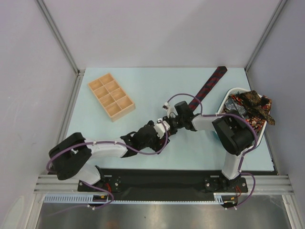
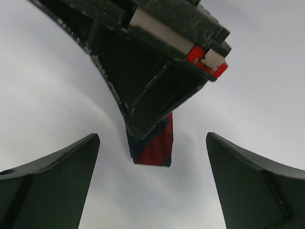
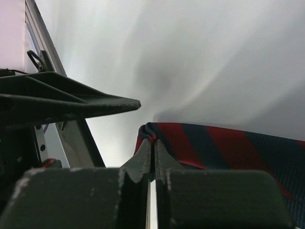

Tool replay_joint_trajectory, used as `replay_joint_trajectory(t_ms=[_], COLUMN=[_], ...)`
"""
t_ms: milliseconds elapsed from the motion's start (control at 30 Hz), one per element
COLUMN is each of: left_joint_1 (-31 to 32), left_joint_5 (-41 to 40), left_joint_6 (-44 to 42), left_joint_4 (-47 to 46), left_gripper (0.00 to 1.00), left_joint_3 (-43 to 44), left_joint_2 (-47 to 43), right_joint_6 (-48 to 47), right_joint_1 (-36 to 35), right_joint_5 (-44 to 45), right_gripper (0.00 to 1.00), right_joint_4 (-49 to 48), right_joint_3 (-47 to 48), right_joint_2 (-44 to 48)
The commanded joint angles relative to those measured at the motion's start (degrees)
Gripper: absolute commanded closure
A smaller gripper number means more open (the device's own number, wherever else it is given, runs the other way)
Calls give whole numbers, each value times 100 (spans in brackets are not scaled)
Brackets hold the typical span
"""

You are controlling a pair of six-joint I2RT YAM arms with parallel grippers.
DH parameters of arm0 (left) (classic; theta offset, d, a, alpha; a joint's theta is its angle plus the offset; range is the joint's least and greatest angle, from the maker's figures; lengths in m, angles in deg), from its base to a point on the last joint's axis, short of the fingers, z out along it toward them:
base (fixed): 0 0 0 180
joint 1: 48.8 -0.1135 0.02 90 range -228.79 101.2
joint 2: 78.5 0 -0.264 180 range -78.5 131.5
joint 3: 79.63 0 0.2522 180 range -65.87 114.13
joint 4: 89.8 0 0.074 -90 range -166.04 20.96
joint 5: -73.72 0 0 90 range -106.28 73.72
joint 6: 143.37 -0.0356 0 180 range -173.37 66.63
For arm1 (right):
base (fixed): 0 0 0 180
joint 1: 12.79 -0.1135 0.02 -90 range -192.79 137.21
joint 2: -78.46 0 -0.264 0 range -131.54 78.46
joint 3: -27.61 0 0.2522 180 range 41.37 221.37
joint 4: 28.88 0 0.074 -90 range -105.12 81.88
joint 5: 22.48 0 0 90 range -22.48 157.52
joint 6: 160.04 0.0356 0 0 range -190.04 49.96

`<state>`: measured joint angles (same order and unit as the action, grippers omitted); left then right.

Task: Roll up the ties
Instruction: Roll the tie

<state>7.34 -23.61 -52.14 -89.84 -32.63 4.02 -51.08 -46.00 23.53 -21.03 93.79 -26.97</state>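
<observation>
A dark navy tie with red diagonal stripes (image 1: 209,86) lies slanted across the far right of the table. My right gripper (image 3: 152,140) is shut on its near end, with the striped tie (image 3: 214,143) bunched at the fingertips. In the top view the right gripper (image 1: 169,123) sits mid-table. My left gripper (image 1: 160,132) is right beside it, open. In the left wrist view the left gripper (image 2: 152,136) is spread wide, and the tie's end (image 2: 155,148) hangs below the right gripper's black body, between the left fingers (image 2: 57,181) without touching them.
A wooden compartment tray (image 1: 111,95) stands at the back left. A white container (image 1: 228,98) at the right edge holds a heap of more patterned ties (image 1: 252,109). The right arm's elbow (image 1: 233,136) rises next to that container.
</observation>
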Motion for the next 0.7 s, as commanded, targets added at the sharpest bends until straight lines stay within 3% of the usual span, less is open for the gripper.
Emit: replay_joint_trajectory(t_ms=[0, 367, 533, 667], left_joint_1=[99, 125, 125, 125], left_joint_5=[31, -374, -340, -138], left_joint_6=[-316, -282, -247, -264], left_joint_4=[-88, 281, 527, 651], left_gripper=[0, 9, 30, 40], left_joint_3=[403, 974, 1220, 1282], left_joint_2=[281, 1029, 1363, 1425], right_joint_6=[-42, 239, 266, 310], right_joint_1=[43, 183, 219, 254], right_joint_5=[-154, -540, -576, -593], right_gripper=[99, 99, 99, 99], right_joint_4=[-208, -648, -701, -762], right_joint_3=[-101, -241, -285, -320], right_joint_2=[-13, -171, -171, -180])
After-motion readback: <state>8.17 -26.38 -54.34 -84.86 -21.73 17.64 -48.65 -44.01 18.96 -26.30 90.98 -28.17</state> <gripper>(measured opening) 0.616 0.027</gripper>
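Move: Ahead and to the right of the open left hand, the tie's rolled near end sits about 3 cm forward, 3 cm right and 3 cm lower, already pinched in the right hand's shut fingertips. From the left hand, the loose strip's far end lies roughly 30 cm forward and 28 cm right, and the wooden tray some 19 cm forward and 24 cm left, both a few centimetres below. Bringing its open fingers down on either side of the tie's rolled end, the left hand sinks about 3 cm while reaching some 2 cm forward and 2 cm right, rolling about 10 degrees so its left side rises. The fingers close from wide open to a little over half; contact can't be seen. The right hand practically stays put and keeps its pinch. ##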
